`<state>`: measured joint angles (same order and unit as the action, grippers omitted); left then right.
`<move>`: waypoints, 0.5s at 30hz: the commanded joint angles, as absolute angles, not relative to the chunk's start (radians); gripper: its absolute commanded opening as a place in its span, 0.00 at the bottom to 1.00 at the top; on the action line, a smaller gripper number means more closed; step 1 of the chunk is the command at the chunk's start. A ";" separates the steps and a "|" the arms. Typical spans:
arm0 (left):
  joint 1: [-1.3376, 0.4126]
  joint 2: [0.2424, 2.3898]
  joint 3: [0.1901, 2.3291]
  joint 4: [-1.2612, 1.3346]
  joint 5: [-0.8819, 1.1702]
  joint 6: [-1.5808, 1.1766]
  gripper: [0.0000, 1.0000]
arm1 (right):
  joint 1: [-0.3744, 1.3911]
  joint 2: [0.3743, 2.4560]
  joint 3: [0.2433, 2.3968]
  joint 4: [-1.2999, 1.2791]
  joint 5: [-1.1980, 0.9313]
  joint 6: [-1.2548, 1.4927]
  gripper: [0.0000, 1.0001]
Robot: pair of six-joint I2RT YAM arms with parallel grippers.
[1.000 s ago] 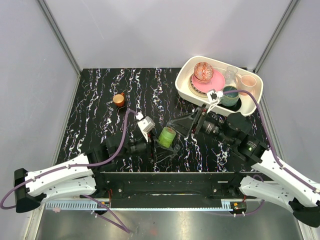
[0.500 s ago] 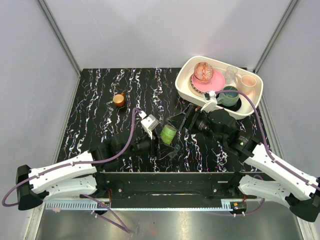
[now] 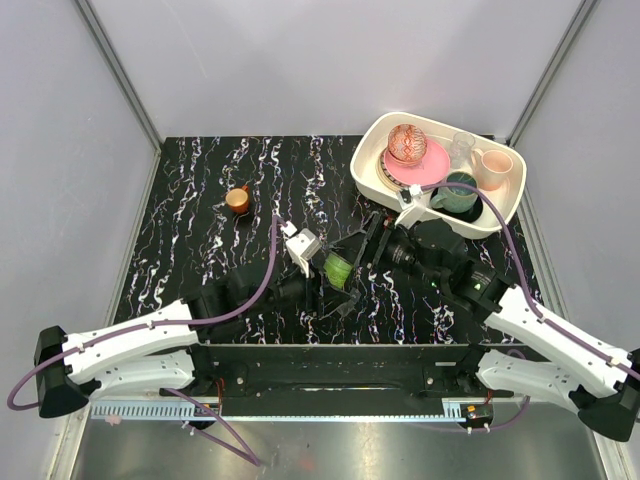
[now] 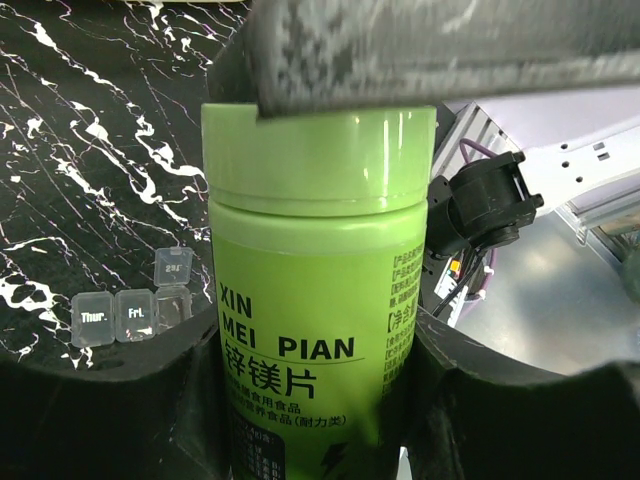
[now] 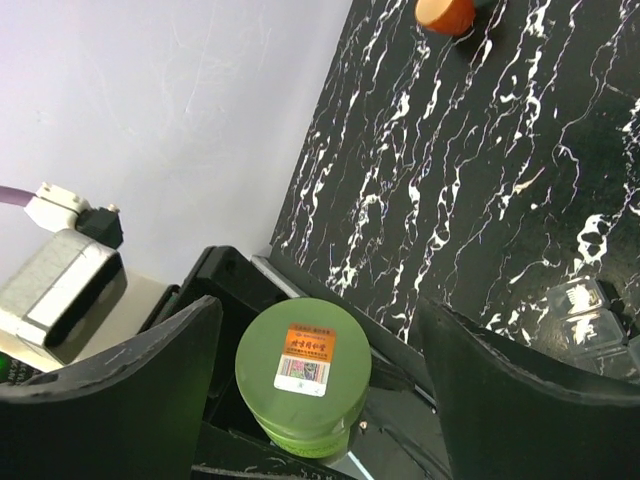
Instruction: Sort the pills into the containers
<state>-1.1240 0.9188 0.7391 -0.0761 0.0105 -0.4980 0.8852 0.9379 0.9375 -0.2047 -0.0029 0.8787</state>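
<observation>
A green pill bottle (image 4: 318, 290) with its lid on is held tilted above the table, my left gripper (image 4: 315, 400) shut on its body. In the top view the bottle (image 3: 338, 268) hangs at the table's centre. My right gripper (image 5: 320, 390) is open, its two fingers standing either side of the green lid (image 5: 303, 368) without touching it. The containers, a short strip of translucent square compartments (image 4: 130, 310), lie on the table under the bottle and also show in the right wrist view as a pill box (image 5: 590, 310). No pills are in view.
A small orange cup (image 3: 238, 200) stands at the left back of the black marbled table (image 3: 200, 180). A white tub (image 3: 372, 180) with plates, cups and a patterned bowl fills the back right corner. Grey walls close in the sides.
My right gripper has moved down towards the bottle until its open fingers straddle the lid. The left arm has kept the bottle nearly in place.
</observation>
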 commanded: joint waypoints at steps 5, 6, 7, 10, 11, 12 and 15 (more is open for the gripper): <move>-1.121 0.923 0.801 -0.003 -0.028 -0.503 0.00 | 0.902 0.945 0.928 -0.164 -0.051 0.884 0.77; -1.121 0.922 0.801 -0.003 -0.028 -0.503 0.00 | 0.902 0.943 0.927 -0.164 -0.054 0.882 0.75; -1.121 0.922 0.801 -0.003 -0.029 -0.505 0.00 | 0.902 0.946 0.925 -0.163 -0.057 0.881 0.73; -1.121 0.925 0.802 -0.003 -0.029 -0.505 0.00 | 0.902 0.946 0.923 -0.164 -0.063 0.877 0.59; -1.121 0.927 0.802 -0.003 -0.029 -0.506 0.00 | 0.902 0.946 0.920 -0.163 -0.064 0.876 0.57; -1.121 0.925 0.802 -0.002 -0.029 -0.506 0.00 | 0.902 0.946 0.922 -0.163 -0.069 0.871 0.51; -1.121 0.922 0.796 -0.003 -0.025 -0.514 0.00 | 0.902 0.942 0.919 -0.164 -0.080 0.854 0.42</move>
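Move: The green bottle's cap, held out by the left hand, sits between the right hand's open fingers, about 1 cm back, 1 cm left and 1 cm below their mid-point. From the right hand the bottle's body is some 3 cm back, 1 cm left and 5 cm below; the pill organizer is roughly 8 cm ahead, level sideways, some 24 cm below. From the left hand the cap is about 4 cm ahead, 1 cm right and 6 cm above. The right hand eases back, down and a touch left, only about 1 cm each way back and down, to centre on the cap, and its fingers close from nearly wide open to a little over half, pinching the cap from both sides. The left hand keeps its grip on the bottle's body and holds it up almost still against the right, with no real turn of either wrist. ##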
